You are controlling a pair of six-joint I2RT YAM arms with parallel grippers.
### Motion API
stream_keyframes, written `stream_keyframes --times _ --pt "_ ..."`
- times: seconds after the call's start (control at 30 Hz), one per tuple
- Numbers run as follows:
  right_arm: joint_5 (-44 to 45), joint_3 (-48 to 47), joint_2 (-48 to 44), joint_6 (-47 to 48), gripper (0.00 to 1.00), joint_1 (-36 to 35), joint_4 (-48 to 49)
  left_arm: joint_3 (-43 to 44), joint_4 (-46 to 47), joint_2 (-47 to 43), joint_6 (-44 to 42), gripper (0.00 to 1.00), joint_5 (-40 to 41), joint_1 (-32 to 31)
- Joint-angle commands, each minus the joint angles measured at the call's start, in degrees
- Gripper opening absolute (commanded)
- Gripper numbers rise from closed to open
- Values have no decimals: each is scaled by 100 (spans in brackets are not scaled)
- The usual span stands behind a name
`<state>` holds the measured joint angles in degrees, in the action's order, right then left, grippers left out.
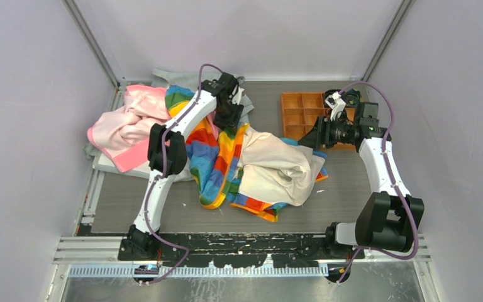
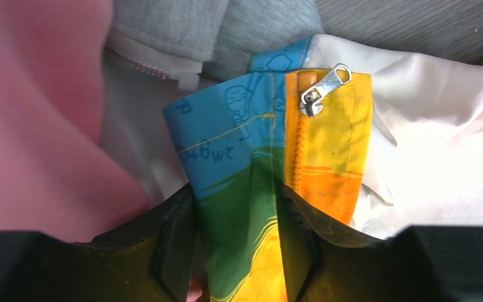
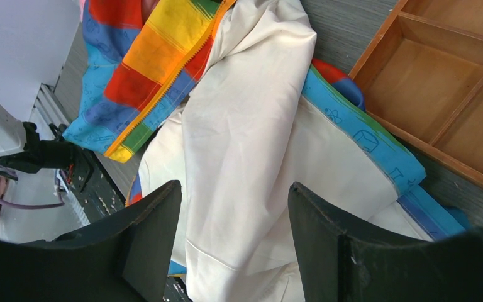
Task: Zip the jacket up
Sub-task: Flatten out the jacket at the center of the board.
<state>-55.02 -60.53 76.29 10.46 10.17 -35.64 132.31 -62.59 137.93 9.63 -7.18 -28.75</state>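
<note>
The rainbow-striped jacket (image 1: 217,157) lies crumpled mid-table, its cream lining (image 1: 277,167) turned up on the right. At the jacket's far edge, my left gripper (image 1: 229,119) points down. In the left wrist view it (image 2: 236,192) is closing on a green and yellow fold of the jacket (image 2: 239,220), just below the silver zipper pull (image 2: 322,89) and beside the orange zipper teeth (image 2: 297,151). My right gripper (image 1: 311,139) hovers open over the lining (image 3: 245,113) without touching it (image 3: 233,189). An orange zipper line (image 3: 163,88) shows to its upper left.
A pink garment (image 1: 129,123) is heaped at the left, next to the jacket, and a grey garment (image 1: 176,77) lies behind both. An orange compartment tray (image 1: 302,104) stands at the back right, close behind my right gripper.
</note>
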Motion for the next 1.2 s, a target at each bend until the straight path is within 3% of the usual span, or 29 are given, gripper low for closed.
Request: stream_keyframes --times 0.0,0.13,0.2,0.33,0.47,0.6,0.8,0.9,1.07,1.17 --pt "18 -257 0 123 68 -24 40 232 44 123 111 42 -301 -7" --pt "27 -266 3 145 68 -24 18 394 -24 181 161 9 -265 -8" --pt "27 -266 0 149 68 -24 13 451 11 80 187 0 -242 -8" --pt "10 -255 0 149 68 -24 4 15 649 -765 124 0 -248 -10" --pt "22 -270 -26 188 68 -16 -21 -1393 1887 -2049 -174 0 -377 -7" --pt "11 -353 -33 364 75 2 -185 -2830 3156 -3314 -810 0 -875 -10" --pt "-114 -477 -51 701 89 2 -425 -4370 4253 -4813 -1730 0 -1722 -8" --pt "-249 -625 -110 991 99 -19 -610 -4837 4637 -5429 -2000 0 -2361 -8" --pt "-644 -675 -439 1710 100 -211 -755 -5052 4811 -6035 -2060 0 -3168 -7" --pt "-921 -861 -431 2828 100 -479 -1458 -5049 4879 -6323 -1948 0 -3672 -8"
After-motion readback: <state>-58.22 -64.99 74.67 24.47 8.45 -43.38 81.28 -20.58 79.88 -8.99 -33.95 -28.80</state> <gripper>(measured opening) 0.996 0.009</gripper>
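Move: The spot to grip on the rainbow jacket's front panel, the green cloth just beside the zip, lies right under the left hand, about 2 cm down and 1 cm right. The zipper pull at its corner is some 4 cm ahead and 4 cm right. The grey cloth lies about 8 cm ahead and 2 cm right, the jacket's white lining about 11 cm back and 15 cm right. From the right hand, the grip spot is roughly 13 cm ahead, 25 cm left and 14 cm lower. Sink the left gripper about 1 cm onto the front panel and shut the half-open fingers on the green cloth beside the zip. Then lift fast, some 25 cm, drawing back about 12 cm as you rise, tipping the fingers up and swinging them clockwise. Late on, open the right gripper fully and ease it up a little, touching nothing. ##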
